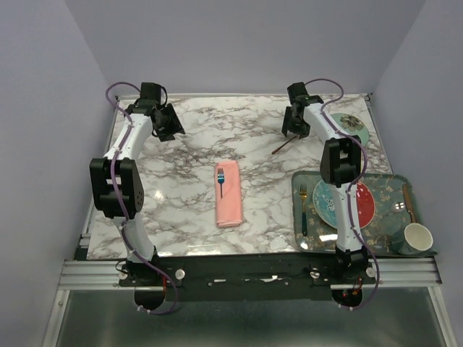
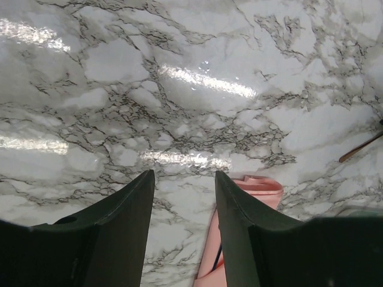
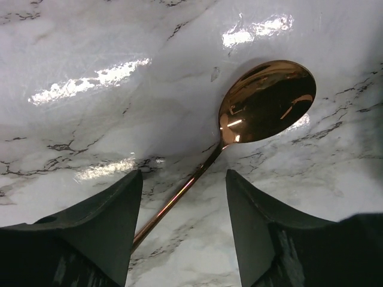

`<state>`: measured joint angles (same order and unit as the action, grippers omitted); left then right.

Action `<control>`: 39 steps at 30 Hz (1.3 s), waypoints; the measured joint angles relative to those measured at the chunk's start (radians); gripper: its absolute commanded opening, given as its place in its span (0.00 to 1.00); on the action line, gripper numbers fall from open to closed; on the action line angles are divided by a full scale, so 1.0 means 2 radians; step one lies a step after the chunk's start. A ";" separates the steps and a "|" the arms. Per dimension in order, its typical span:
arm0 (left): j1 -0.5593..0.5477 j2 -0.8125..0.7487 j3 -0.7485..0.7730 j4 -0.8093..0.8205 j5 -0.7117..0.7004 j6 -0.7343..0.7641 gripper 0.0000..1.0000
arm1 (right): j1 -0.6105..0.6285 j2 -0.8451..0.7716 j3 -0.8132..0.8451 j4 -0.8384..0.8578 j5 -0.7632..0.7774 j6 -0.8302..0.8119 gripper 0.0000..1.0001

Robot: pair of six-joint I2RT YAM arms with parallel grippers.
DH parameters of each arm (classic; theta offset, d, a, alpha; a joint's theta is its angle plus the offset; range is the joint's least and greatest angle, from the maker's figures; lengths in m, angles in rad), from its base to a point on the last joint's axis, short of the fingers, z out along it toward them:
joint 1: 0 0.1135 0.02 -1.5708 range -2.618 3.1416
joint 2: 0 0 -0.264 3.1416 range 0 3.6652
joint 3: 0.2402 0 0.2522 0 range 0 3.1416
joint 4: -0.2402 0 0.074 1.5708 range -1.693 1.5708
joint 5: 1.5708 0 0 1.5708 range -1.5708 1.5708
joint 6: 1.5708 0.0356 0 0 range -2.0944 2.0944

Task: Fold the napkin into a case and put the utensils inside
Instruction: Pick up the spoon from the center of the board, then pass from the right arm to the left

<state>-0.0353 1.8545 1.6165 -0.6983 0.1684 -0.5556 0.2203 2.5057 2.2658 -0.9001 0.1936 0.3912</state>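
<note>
The napkin lies folded as a narrow pink case (image 1: pixel 231 196) in the middle of the table, seen again as the case (image 2: pixel 263 186) in the left wrist view. A dark blue fork (image 1: pixel 220 179) lies on its upper part; whether it is tucked in I cannot tell. The copper spoon (image 3: pixel 266 101) lies flat on the marble at the back right, spoon (image 1: pixel 282 147). My right gripper (image 3: pixel 184 176) hangs low over it, open, with the thin handle running between the fingers untouched. My left gripper (image 2: pixel 184 176) is open and empty above bare marble at the back left, left gripper (image 1: pixel 170 123).
A patterned tray (image 1: pixel 383 181) at the right front holds a plate (image 1: pixel 363 204), a gold fork with teal handle (image 1: pixel 304 206), a brown utensil (image 1: pixel 409 203) and a cup (image 1: pixel 417 237). A teal plate (image 1: pixel 354 129) sits at the back right, close to the right arm.
</note>
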 measured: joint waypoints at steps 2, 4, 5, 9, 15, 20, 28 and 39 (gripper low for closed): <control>-0.001 0.011 0.008 0.000 0.008 0.000 0.55 | 0.000 -0.001 0.000 0.000 -0.001 0.002 0.60; -0.002 0.019 0.015 0.000 0.014 0.000 0.55 | 0.000 -0.001 0.000 0.000 0.000 0.007 0.61; -0.003 0.020 0.017 0.000 0.014 -0.001 0.55 | 0.000 -0.001 0.000 0.000 0.000 0.011 0.60; -0.003 0.020 0.025 0.000 0.015 -0.003 0.55 | 0.000 -0.011 -0.020 0.008 -0.001 0.028 0.57; -0.003 0.020 0.025 -0.001 0.015 -0.007 0.55 | 0.002 -0.020 -0.039 0.008 -0.001 0.056 0.34; -0.001 0.020 0.025 -0.004 0.014 -0.007 0.55 | 0.005 -0.023 -0.044 0.008 -0.004 0.075 0.01; 0.001 0.020 0.033 -0.008 0.014 0.000 0.55 | 0.005 -0.023 -0.038 0.006 -0.051 0.058 0.01; 0.001 -0.018 -0.013 0.063 0.039 0.021 0.57 | 0.023 -0.192 -0.128 0.060 -0.147 -0.033 0.00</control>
<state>-0.0326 1.8183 1.5906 -0.5728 0.2459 -0.5129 0.2668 2.1223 2.0094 -0.7803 -0.0998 0.3248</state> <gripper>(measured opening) 0.568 0.012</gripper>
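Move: The right hand hovers with open fingers just above the spoon near its neck: the spoon's middle is about 2 cm back, 1 cm left and roughly 1 cm below. The bowl points forward and right. The green plate lies some 19 cm to the hand's right, about 1 cm farther out, and the folded napkin with the fork about 21 cm back and 25 cm left. From the left hand the spoon is some 43 cm right, 7 cm ahead and 13 cm below. The right fingers shut fully on the spoon's thin handle behind the bowl, creeping back and left about 1.5 cm as they close. The hand then lifts away from the table, slowly at first and then fast, rising about 12 cm while swinging some 5 cm left and a little back, its left side tipping up and turning counter-clockwise. The idle left hand ends about 2.5 cm higher. ##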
